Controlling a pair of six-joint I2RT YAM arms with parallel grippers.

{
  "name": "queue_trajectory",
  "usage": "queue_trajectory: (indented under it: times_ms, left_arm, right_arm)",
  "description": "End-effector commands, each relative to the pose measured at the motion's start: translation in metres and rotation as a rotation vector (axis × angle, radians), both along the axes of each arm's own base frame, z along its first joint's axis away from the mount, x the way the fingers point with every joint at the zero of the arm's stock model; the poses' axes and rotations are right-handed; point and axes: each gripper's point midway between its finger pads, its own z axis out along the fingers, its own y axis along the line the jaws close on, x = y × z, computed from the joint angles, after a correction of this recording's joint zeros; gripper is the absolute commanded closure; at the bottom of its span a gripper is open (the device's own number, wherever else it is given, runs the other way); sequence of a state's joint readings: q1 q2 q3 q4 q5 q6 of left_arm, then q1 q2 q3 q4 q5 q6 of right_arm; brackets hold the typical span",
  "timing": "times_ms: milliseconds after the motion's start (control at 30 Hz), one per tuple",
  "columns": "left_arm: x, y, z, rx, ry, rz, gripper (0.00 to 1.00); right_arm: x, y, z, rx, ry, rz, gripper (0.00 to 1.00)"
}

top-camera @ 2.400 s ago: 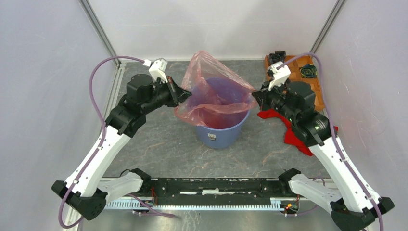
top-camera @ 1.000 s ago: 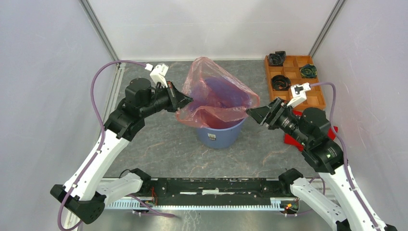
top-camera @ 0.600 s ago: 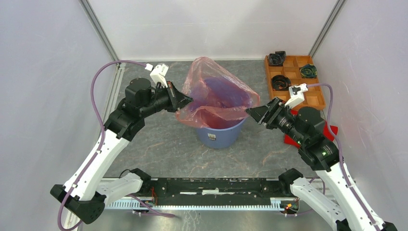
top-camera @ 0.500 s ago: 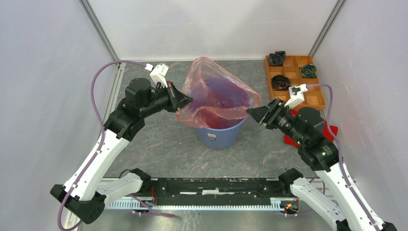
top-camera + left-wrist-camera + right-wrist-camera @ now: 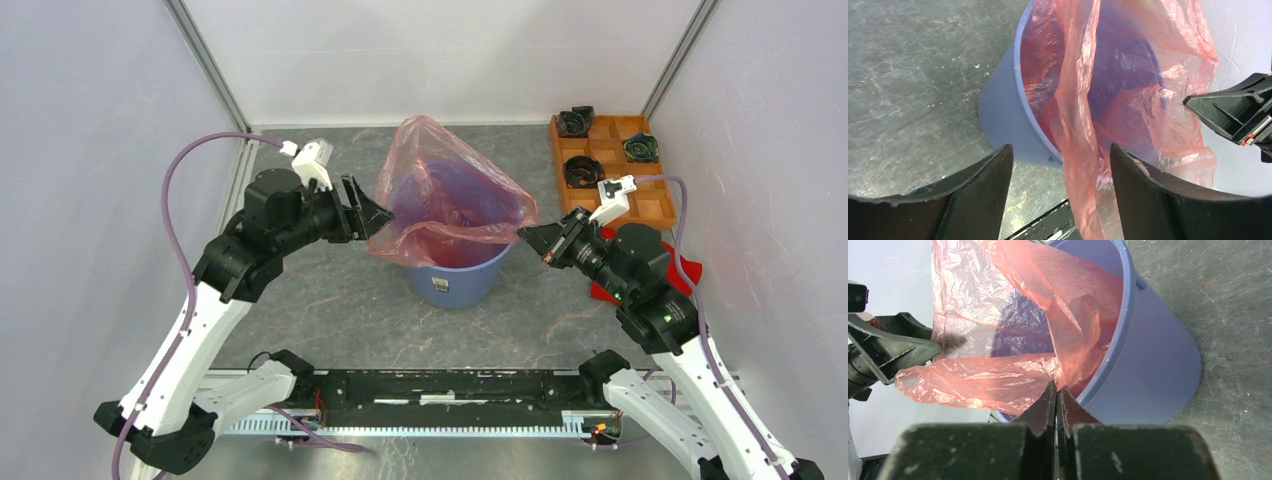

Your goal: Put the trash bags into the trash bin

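The trash bag (image 5: 452,185), thin crinkly pink film, stands up out of the blue trash bin (image 5: 455,280), its lower part down inside. My left gripper (image 5: 374,208) is open just left of the bag. In the left wrist view a fold of the bag (image 5: 1083,130) hangs loose between the spread fingers of that gripper (image 5: 1060,148), in front of the bin (image 5: 1000,112). My right gripper (image 5: 523,234) is at the bin's right rim. In the right wrist view its jaws (image 5: 1055,386) are shut on the bag's edge (image 5: 998,375) beside the bin (image 5: 1155,365).
An orange compartmented tray (image 5: 612,127) with dark round parts sits at the back right. A red cloth (image 5: 608,291) lies on the table under my right arm. White walls close in both sides, and a black rail (image 5: 440,390) runs along the near edge.
My left gripper has opened and let go of the bag's left edge. My right gripper has closed on the bag's right edge.
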State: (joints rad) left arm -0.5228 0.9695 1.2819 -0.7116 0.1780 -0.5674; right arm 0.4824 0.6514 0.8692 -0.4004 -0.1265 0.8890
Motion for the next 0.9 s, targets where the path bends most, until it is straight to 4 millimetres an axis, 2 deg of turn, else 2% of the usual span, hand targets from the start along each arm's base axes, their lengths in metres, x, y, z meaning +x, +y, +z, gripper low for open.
queue_trajectory:
  times_ms: [0,200,400,533,567,667,867]
  left_arm:
    - [-0.013,0.019,0.01,0.032,-0.011,0.043,0.23]
    - [-0.023,0.014,0.011,-0.012,0.011,0.01,0.38]
    - [-0.022,0.003,0.005,-0.021,0.035,-0.039,0.75]
    - [-0.015,0.015,0.008,-0.006,-0.024,0.026,0.92]
    - [-0.012,0.019,0.0,0.008,-0.029,0.054,0.97]
    - [-0.004,0.024,-0.012,-0.003,-0.049,0.109,0.98]
    - [-0.012,0.017,-0.014,-0.116,-0.106,0.077,0.98]
  right_arm:
    - [0.001,0.001,0.024,0.024,-0.079,0.006,1.0]
    - [-0.001,0.002,0.022,0.019,-0.08,0.016,1.0]
    - [0.0,0.002,0.019,0.009,-0.095,0.023,1.0]
    - [-0.008,0.004,0.03,-0.111,-0.209,0.106,1.0]
    - [-0.011,0.003,0.032,-0.162,-0.245,0.131,1.0]
    - [-0.017,-0.008,0.018,-0.279,-0.254,0.142,1.0]
    - [-0.025,-0.036,-0.01,-0.5,-0.261,0.127,1.0]
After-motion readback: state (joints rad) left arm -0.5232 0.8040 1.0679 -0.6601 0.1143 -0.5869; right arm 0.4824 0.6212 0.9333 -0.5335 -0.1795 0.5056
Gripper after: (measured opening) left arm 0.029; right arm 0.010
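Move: The bag's left edge hangs between my open left fingers, about 2 cm behind and 1 cm left of their pinch point. The bin stands some 16 cm to the right of my left hand, 4 cm farther out, its middle roughly 22 cm lower. From my right hand, which holds the bag's right edge, the bin's middle is about 14 cm left, 6 cm ahead and 20 cm down; the red cloth lies some 25 cm right, 8 cm ahead, far below. I ease my left hand back about 2 cm and slightly left, shutting its fingers to pinch the bag's left edge, then pull that edge down some 3 cm and a little left. My right hand keeps its pinch almost still, then draws back and right about 2 cm, rolling its left side down and tipping its fingers up, about 20 degrees in all. ##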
